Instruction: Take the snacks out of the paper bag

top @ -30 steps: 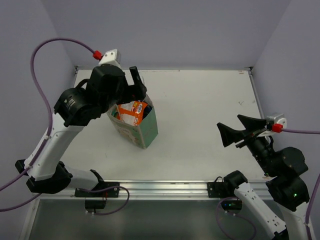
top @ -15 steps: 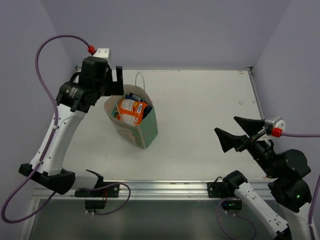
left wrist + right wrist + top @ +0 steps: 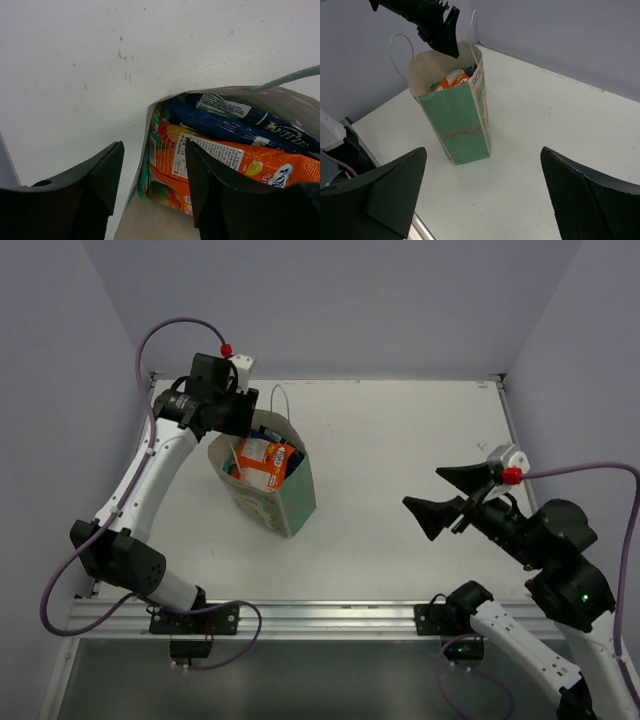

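Note:
The paper bag (image 3: 284, 498) stands upright on the left half of the table, pale green with white string handles (image 3: 281, 405). Inside it lie the snacks: an orange packet (image 3: 262, 462) on top, a dark blue one (image 3: 235, 127) behind it and a teal-green edge (image 3: 142, 175) against the wall. My left gripper (image 3: 243, 415) hovers at the bag's far-left rim, jaws partly apart. One finger (image 3: 100, 175) is outside the bag's wall (image 3: 150, 220) and the other finger (image 3: 205, 185) is over the orange packet (image 3: 225, 160); it holds nothing. My right gripper (image 3: 440, 495) is wide open and empty, well right of the bag (image 3: 457, 120).
The white table (image 3: 400, 440) is walled in at the back and both sides. A metal rail (image 3: 330, 615) runs along its near edge by the arm bases. A purple cable (image 3: 170, 330) loops above the left arm.
My left gripper moved down and across to the bag's far rim with its jaws narrowing. My right gripper moved left toward the table's middle, still wide open.

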### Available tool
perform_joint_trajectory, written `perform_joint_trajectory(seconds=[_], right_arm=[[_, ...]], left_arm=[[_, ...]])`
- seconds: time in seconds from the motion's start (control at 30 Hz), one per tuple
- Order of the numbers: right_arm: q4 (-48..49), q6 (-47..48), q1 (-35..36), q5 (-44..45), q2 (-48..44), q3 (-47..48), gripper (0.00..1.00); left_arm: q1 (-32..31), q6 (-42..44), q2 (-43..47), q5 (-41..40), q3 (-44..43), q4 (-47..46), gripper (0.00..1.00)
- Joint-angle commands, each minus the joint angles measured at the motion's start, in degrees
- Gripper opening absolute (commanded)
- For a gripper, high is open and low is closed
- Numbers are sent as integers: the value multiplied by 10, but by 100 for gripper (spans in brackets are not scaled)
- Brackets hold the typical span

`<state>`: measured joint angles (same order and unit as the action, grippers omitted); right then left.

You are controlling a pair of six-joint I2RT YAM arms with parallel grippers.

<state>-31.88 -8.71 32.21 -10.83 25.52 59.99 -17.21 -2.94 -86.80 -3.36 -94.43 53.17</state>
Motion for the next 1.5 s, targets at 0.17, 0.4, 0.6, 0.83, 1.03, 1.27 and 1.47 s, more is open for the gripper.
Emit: perform_joint_trajectory(seconds=[0.17, 0.4, 0.6, 0.83, 1.03, 1.27, 1.47], right_arm=[[45, -25, 1, -60, 129, 51, 99], [146, -43, 2, -136, 234, 76, 99], [104, -11, 27, -159, 408, 243, 99], [107, 57, 82, -130, 538, 358, 99], [146, 131, 140, -88, 618, 387, 81], [238, 137, 140, -26, 696, 372, 70], [236, 131, 117, -37, 740, 415, 70]], left_arm=[[19, 54, 9, 37, 53, -40, 29], [20, 46, 16, 10, 36, -72, 0], [19, 58, -6, -15, -54, -61, 0], [17, 83, -28, -21, -138, -58, 0], [-20, 113, -18, -84, -124, -75, 0], [-41, 151, -2, -92, -73, -126, 0], [-50, 162, -20, -90, -113, -130, 0]])
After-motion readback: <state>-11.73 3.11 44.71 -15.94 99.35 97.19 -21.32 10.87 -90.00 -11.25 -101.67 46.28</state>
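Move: The far-left rim of the paper bag lies between the open fingers of my left hand, about 1 cm ahead and 3 cm below its hand point. The orange snack pack is some 8 cm back, 7 cm right and 7 cm below that hand. From my right hand, that pack lies about 15 cm ahead, 31 cm left and 18 cm lower. The navy snack packs are some 3 cm beyond it and 4 cm to its right, and the bag's right rim corner stands 15 cm ahead, 21 cm left, 15 cm down. With my left hand I dip some 3 cm, close fully on the bag's far-left rim and pinch it, then draw it about 8 cm up and 4 cm forward, tilting my fingertips upward. Meanwhile my right hand sweeps roughly 27 cm left and 20 cm forward, turning counter-clockwise, then sinks towards the orange pack at the bag's mouth with its fingers partly closed. ##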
